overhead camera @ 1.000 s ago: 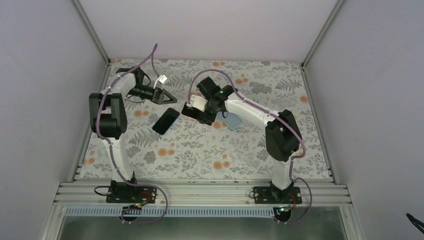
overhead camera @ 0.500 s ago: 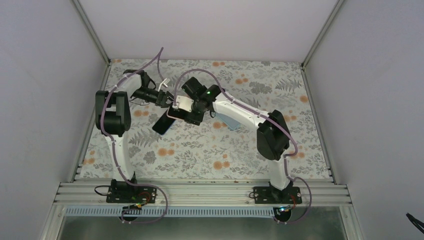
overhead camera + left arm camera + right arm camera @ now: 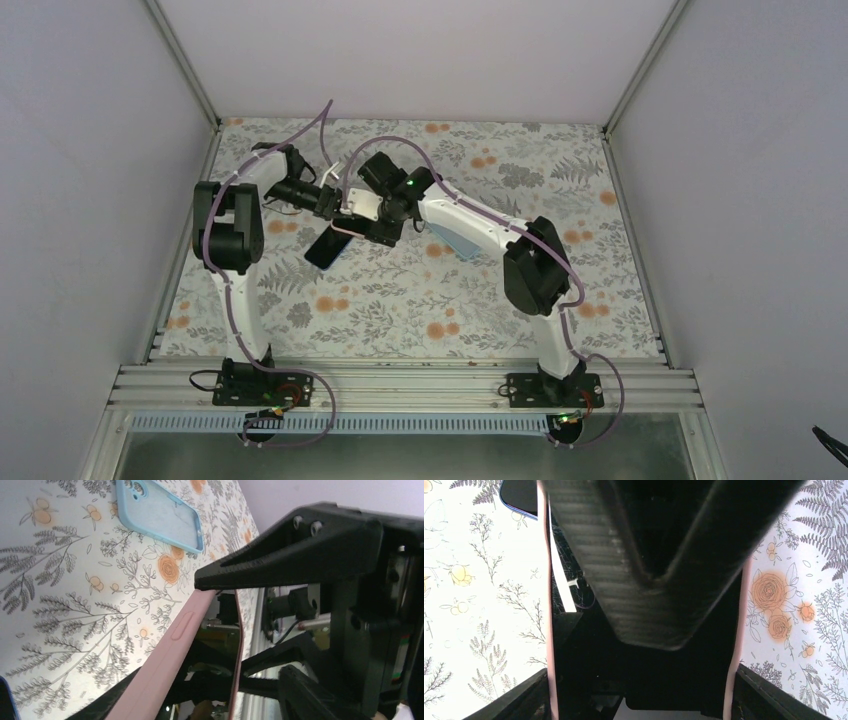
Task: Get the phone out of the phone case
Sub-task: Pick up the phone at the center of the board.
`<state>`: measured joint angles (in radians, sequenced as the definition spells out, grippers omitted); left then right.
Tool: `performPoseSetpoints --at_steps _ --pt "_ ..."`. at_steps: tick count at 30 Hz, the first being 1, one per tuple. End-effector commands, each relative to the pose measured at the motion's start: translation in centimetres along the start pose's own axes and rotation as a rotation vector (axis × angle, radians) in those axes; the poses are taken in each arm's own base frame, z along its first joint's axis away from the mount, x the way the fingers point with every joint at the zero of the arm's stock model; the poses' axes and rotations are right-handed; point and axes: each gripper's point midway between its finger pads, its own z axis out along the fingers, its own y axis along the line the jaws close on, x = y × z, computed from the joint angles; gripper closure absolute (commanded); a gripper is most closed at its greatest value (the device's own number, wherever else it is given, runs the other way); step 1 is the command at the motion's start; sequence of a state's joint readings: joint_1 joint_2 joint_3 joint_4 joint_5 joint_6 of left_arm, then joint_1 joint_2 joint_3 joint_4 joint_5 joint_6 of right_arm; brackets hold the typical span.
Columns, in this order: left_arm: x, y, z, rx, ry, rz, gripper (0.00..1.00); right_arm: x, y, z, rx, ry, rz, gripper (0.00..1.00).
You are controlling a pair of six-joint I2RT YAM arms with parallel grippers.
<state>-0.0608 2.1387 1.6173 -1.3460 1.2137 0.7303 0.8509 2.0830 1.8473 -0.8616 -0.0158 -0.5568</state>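
My right gripper is shut on a pink phone case, one finger on each long side. The dark phone sits inside it. The case is held up off the table. My left gripper has come up to the case's end with its jaws apart. Its upper finger touches the case's top corner and crosses the screen in the right wrist view. Its lower finger stands clear on the other side.
A second dark phone lies bare on the floral table just below the grippers. An empty light-blue case lies to the right, partly under my right arm. The enclosure walls border the table.
My right arm carried the pink case leftward and my left gripper moved right to meet it. The left jaws have narrowed around the case's end.
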Motion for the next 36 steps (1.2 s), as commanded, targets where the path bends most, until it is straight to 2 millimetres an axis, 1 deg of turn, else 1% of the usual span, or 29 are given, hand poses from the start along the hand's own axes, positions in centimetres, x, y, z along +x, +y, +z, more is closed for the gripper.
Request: performPoseSetpoints --at_steps 1,6,8,10,12,13,16,17,18,22,23,24,25,27,29,32,36 --pt "-0.6 -1.5 -0.2 0.025 -0.028 0.039 0.46 -1.7 -1.0 -0.9 0.044 -0.052 -0.019 0.4" --pt "-1.1 -2.2 0.1 0.041 -0.032 0.056 0.63 -2.0 -1.3 -0.8 0.054 -0.06 -0.019 0.4" --pt "-1.1 -2.7 0.5 0.041 -0.019 0.073 0.72 -2.2 -1.3 -1.0 0.057 -0.064 -0.019 0.37" --pt "-0.9 -3.1 0.8 0.038 -0.005 0.089 0.84 -2.1 -1.3 -1.1 0.052 -0.062 -0.019 0.22" --pt "-1.0 -3.5 1.0 0.034 0.003 0.114 0.96 -1.8 -0.9 -1.3 0.026 -0.056 -0.016 0.04" --pt "-1.0 -3.8 1.0 0.028 0.007 0.13 0.98 -1.5 -0.9 -1.5 0.013 -0.056 -0.006 0.01" --pt "-1.0 -4.6 0.8 0.011 0.013 0.187 0.98 -0.5 -0.3 -2.6 -0.081 -0.06 0.015 0.0" --pt "-1.0 -4.8 0.7 0.004 0.015 0.203 0.98 0.0 -0.4 -3.2 -0.117 -0.067 0.029 0.0" --pt "-0.9 -5.1 0.6 -0.006 0.019 0.222 0.98 0.4 0.0 -3.9 -0.191 -0.087 0.039 0.0" --pt "-0.3 -6.3 -0.1 -0.071 0.051 0.346 0.98 3.2 1.3 -7.3 -0.433 -0.134 0.041 0.0" --pt "0.0 -6.8 -0.2 -0.09 0.063 0.38 0.98 3.8 1.7 -8.2 -0.48 -0.15 0.031 0.0" --pt "0.2 -7.3 -0.4 -0.105 0.07 0.421 0.98 4.4 1.7 -8.7 -0.491 -0.166 0.02 0.0" --pt "0.5 -7.8 -0.6 -0.12 0.08 0.459 0.98 5.2 2.4 -9.4 -0.501 -0.177 -0.006 0.0" --pt "1.1 -8.6 -0.7 -0.147 0.103 0.526 0.98 6.1 3.1 -10.0 -0.516 -0.194 -0.044 0.0" --pt "1.6 -9.6 -0.8 -0.151 0.104 0.572 0.98 6.4 3.2 -10.1 -0.522 -0.2 -0.042 0.0" --pt "1.9 -10.4 -0.5 -0.147 0.109 0.601 0.98 6.4 3.1 -9.8 -0.532 -0.199 -0.027 0.0" --pt "1.5 -11.1 -0.2 -0.129 0.101 0.601 0.98 6.0 3.2 -9.6 -0.553 -0.219 -0.022 0.0"
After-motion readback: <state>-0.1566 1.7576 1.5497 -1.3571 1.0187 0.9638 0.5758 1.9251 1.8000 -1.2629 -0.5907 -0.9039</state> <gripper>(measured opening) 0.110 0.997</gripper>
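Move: The pink-cased phone hangs in the right gripper, with the left fingers open around its other end. Its middle is about 5 cm right of the left hand and 1 cm back, level in height, and roughly 6 cm left and 1 cm ahead of the right hand. The bare phone on the table lies some 5 cm left of the left hand, level fore-and-aft, 13 cm below; the blue case lies about 28 cm right, 1 cm ahead and 13 cm below. Hold the pink-cased phone still in the right gripper while you close the left fingers over its faces near the left end. Then open the right fingers wide to free the long edges and draw that hand about 9 cm right, also back and up. Lift the left hand some 8 cm and back 6 cm with its grip kept, rolling it about 30 degrees. ##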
